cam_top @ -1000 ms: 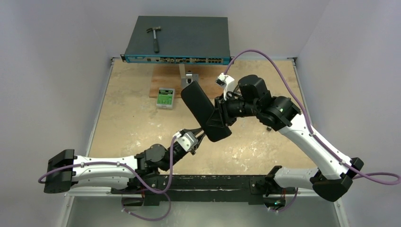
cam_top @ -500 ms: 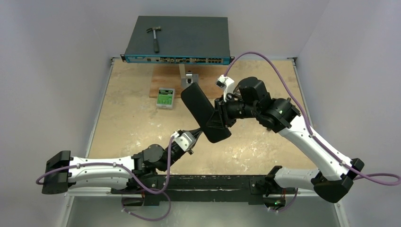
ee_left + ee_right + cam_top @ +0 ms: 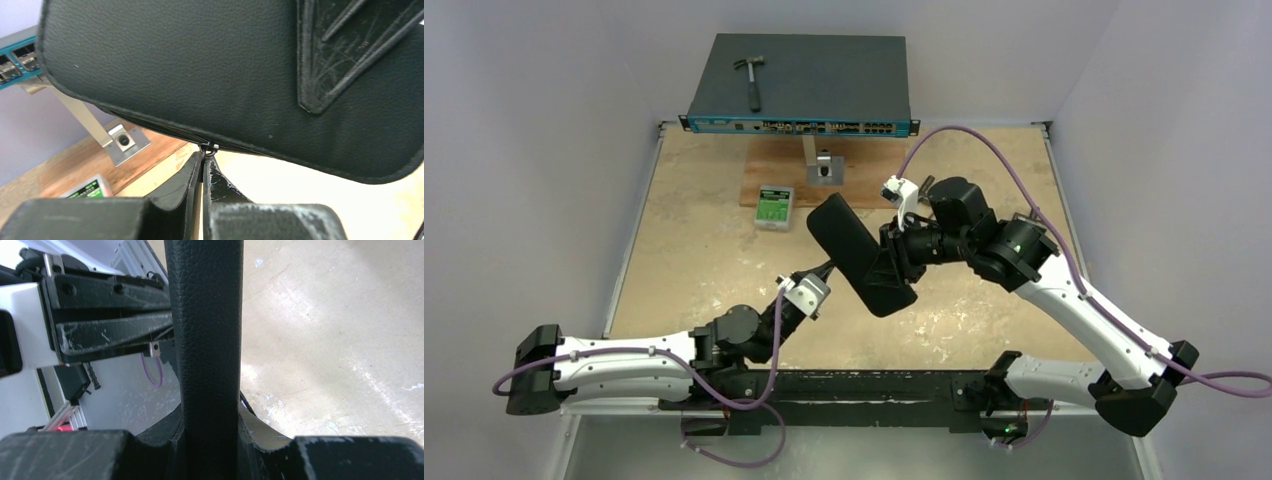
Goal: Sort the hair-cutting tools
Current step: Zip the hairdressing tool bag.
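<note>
A long black leather case (image 3: 852, 248) hangs above the table. My right gripper (image 3: 892, 262) is shut on its edge, and in the right wrist view the case (image 3: 205, 315) stands upright between the gripper (image 3: 210, 422) jaws. My left gripper (image 3: 827, 270) reaches up to the case's near edge. In the left wrist view its tips (image 3: 203, 159) are pressed together on the small zipper pull (image 3: 209, 147) under the case (image 3: 200, 75). No scissors, comb or hair clips are in view.
A blue-fronted network switch (image 3: 799, 85) stands at the back with a hammer (image 3: 751, 80) on top. A metal bracket (image 3: 824, 165) and a small green box (image 3: 775, 206) lie on a wooden board in front of it.
The left arm has drawn back to the left with its tips still at the case's edge. The right gripper and case have shifted slightly nearer and lower.
</note>
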Controlling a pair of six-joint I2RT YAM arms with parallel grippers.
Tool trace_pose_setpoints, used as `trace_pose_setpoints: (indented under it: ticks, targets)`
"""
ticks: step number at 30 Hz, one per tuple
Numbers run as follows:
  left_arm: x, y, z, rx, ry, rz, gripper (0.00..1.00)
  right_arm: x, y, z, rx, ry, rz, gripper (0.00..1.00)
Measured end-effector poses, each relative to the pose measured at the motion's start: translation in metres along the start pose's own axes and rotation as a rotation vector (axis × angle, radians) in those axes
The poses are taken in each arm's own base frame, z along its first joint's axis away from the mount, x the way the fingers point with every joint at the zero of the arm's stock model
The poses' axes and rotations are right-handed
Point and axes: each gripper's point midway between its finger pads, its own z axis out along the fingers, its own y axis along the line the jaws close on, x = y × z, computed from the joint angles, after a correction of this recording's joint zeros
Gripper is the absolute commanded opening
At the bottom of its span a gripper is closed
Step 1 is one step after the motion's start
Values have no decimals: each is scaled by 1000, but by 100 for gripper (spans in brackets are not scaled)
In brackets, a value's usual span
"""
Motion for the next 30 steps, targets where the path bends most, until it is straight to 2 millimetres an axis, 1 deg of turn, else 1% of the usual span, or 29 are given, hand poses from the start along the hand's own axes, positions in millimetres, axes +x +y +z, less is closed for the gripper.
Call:
trace_pose_setpoints:
  ticks: [4,11,15,23,30]
  targets:
    - [0,9,-3,-31,15,28,0,11,-2,1,-10,27,-2,0]
    - [-1,24,-6,-83,37,87,0,33,-3,-4,-28,56,-13,0]
    - [-4,30,-7,-103,40,119,0,41,-3,-6,-43,64,-21,0]
    - [-16,37,-6,-112,30,204,0,44,2,-8,-67,36,-53,0]
    - [-30,42,-4,-94,27,330,0,49,6,-8,-88,20,-78,0]
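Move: The left gripper already has the zipper pull of the upright-held bag between its tips; the bag's far left corner, where the pull is to go, lies about 6 cm ahead, 4 cm left and 6 cm above. The bag's middle is some 5 cm to this hand's right, 1 cm ahead and 3 cm up, and the green box sits on the table roughly 18 cm ahead and 13 cm left. From the right gripper, which holds the bag, that corner is about 8 cm ahead, 13 cm left and 5 cm up. Draw the zipper pull along the bag's edge to its far left corner: bring the closed left gripper left and slightly forward, then mostly up, about 5 cm in all, tipping the fingers upward and rolling the wrist, some 20 degrees together. Meanwhile keep the right grip on the bag and carry it about 4 cm back, sinking some 3 cm in the first half, with a small shift right. ##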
